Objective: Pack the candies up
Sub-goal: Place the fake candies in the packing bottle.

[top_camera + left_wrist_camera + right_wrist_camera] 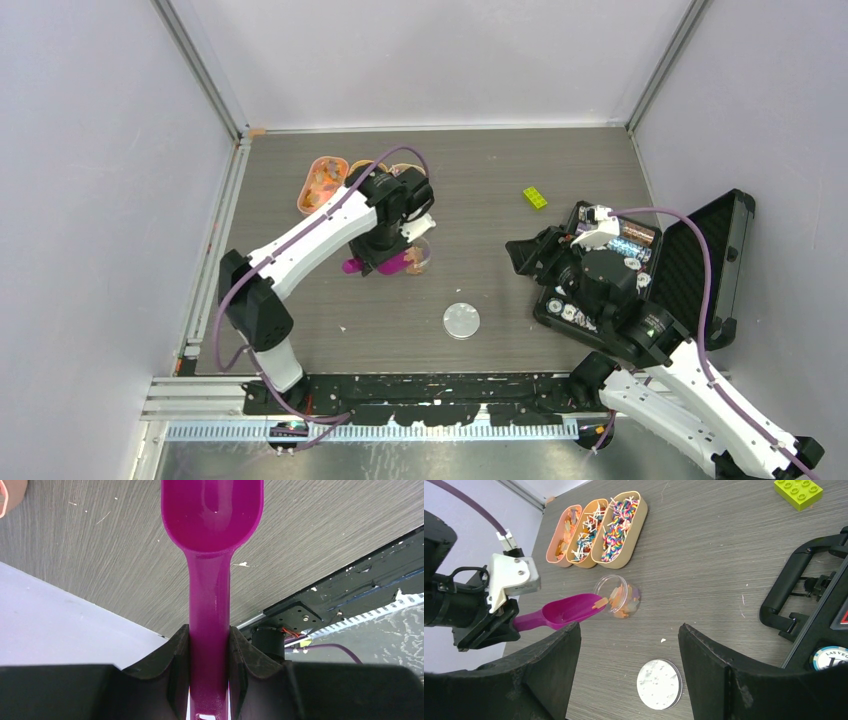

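Three tan trays [596, 530] of candies stand at the far left; one holds orange sweets [561, 535], the others mixed colours [616, 525]. My left gripper [210, 640] is shut on the handle of a magenta scoop [212, 515]. In the right wrist view the scoop's [559, 612] tip is at the mouth of a small clear jar [621, 597] holding several orange candies, with one orange candy [600, 603] on the tip. In the left wrist view the scoop's bowl looks empty. My right gripper [628, 645] is open and empty to the right of the jar's round lid [659, 684].
An open black case [700, 265] with poker chips [829, 657] lies at the right, its handle [794, 595] towards the middle. A yellow-green toy brick [534, 198] lies behind it. The lid [461, 321] lies near the front middle. Grey walls close in on three sides.
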Motion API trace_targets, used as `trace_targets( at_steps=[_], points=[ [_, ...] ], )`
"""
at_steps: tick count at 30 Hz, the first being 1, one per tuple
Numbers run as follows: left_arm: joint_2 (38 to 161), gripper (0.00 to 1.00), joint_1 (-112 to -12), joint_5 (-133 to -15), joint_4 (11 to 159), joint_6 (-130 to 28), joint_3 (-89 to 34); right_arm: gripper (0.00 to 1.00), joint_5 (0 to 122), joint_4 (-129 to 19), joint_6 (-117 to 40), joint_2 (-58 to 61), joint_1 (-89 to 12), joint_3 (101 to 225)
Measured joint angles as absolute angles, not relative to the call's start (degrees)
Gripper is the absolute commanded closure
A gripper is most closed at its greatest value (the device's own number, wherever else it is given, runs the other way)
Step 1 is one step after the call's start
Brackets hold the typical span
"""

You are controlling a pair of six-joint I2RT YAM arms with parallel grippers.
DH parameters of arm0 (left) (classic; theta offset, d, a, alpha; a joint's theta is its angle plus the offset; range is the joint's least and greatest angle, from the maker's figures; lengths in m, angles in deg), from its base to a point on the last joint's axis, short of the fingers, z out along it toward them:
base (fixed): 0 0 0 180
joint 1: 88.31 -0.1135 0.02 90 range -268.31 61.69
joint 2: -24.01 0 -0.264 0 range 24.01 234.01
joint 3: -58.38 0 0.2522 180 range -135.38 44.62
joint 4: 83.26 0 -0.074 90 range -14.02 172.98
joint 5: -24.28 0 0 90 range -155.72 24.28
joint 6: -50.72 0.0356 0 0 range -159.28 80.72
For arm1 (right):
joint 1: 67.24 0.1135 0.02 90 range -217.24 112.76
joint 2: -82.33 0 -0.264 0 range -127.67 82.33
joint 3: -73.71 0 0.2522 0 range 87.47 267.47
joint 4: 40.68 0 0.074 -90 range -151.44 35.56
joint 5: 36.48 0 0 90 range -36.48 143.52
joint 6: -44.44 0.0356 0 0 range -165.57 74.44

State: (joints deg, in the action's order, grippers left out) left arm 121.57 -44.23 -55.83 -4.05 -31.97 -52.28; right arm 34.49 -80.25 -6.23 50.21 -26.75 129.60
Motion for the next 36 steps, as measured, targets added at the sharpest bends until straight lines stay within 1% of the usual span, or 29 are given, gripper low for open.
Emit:
trace_targets(
  at_steps=[8,22,25,29,32,36],
  points=[
    [125.15,1.0,-43.75,-54.36,-5.42,-32.02,-55.95,0.24,34.51,-80.2,-6.23,50.21,-26.75,129.14],
    [124.72,1.0,-43.75,-53.86,-5.01,-31.49,-57.88,0.24,34.88,-80.2,-6.45,50.32,-26.75,128.7],
    [121.85,1.0,-44.56,-54.21,-2.82,-31.36,-56.94,0.25,36.33,-79.55,-7.04,50.6,-26.75,128.37],
    [114.6,1.0,-47.45,-56.94,1.77,-31.21,-53.57,0.25,39.08,-77.69,-8.64,50.45,-26.75,127.63],
    [107.73,1.0,-51.66,-60.83,6.1,-30.92,-49.24,0.27,41.26,-75.59,-10.25,49.99,-26.75,127.08],
    [98.6,1.0,-58.83,-69.95,12.0,-30.88,-41.9,0.3,45.26,-71.17,-13.84,47.98,-26.68,127.0]
  ],
)
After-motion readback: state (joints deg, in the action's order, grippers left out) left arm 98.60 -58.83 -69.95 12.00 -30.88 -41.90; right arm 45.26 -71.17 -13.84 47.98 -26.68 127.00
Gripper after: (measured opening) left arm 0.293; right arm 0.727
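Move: The packing bottle stands about 8 cm to the right of my left hand, 1 cm farther out and some 8 cm lower, with the scoop's lip already at its mouth. The orange candy tray is 16 cm ahead and 11 cm left, the middle tray 14 cm ahead and 3 cm left, and the round lid 13 cm back and 18 cm right. From my right hand the bottle lies roughly 19 cm left, level with it fore and aft, and 15 cm down. Keeping my pinch on the magenta scoop, I ease it 1.5 cm forward and 1 cm right at the bottle's mouth and hold it tipped there. Then my left hand lifts about 5 cm and swings some 3 cm left, away from the bottle, rolling roughly 30 degrees so the scoop's lip comes up. Late on, my open right hand drifts 3.5 cm left towards the bottle, turning slightly counter-clockwise. ##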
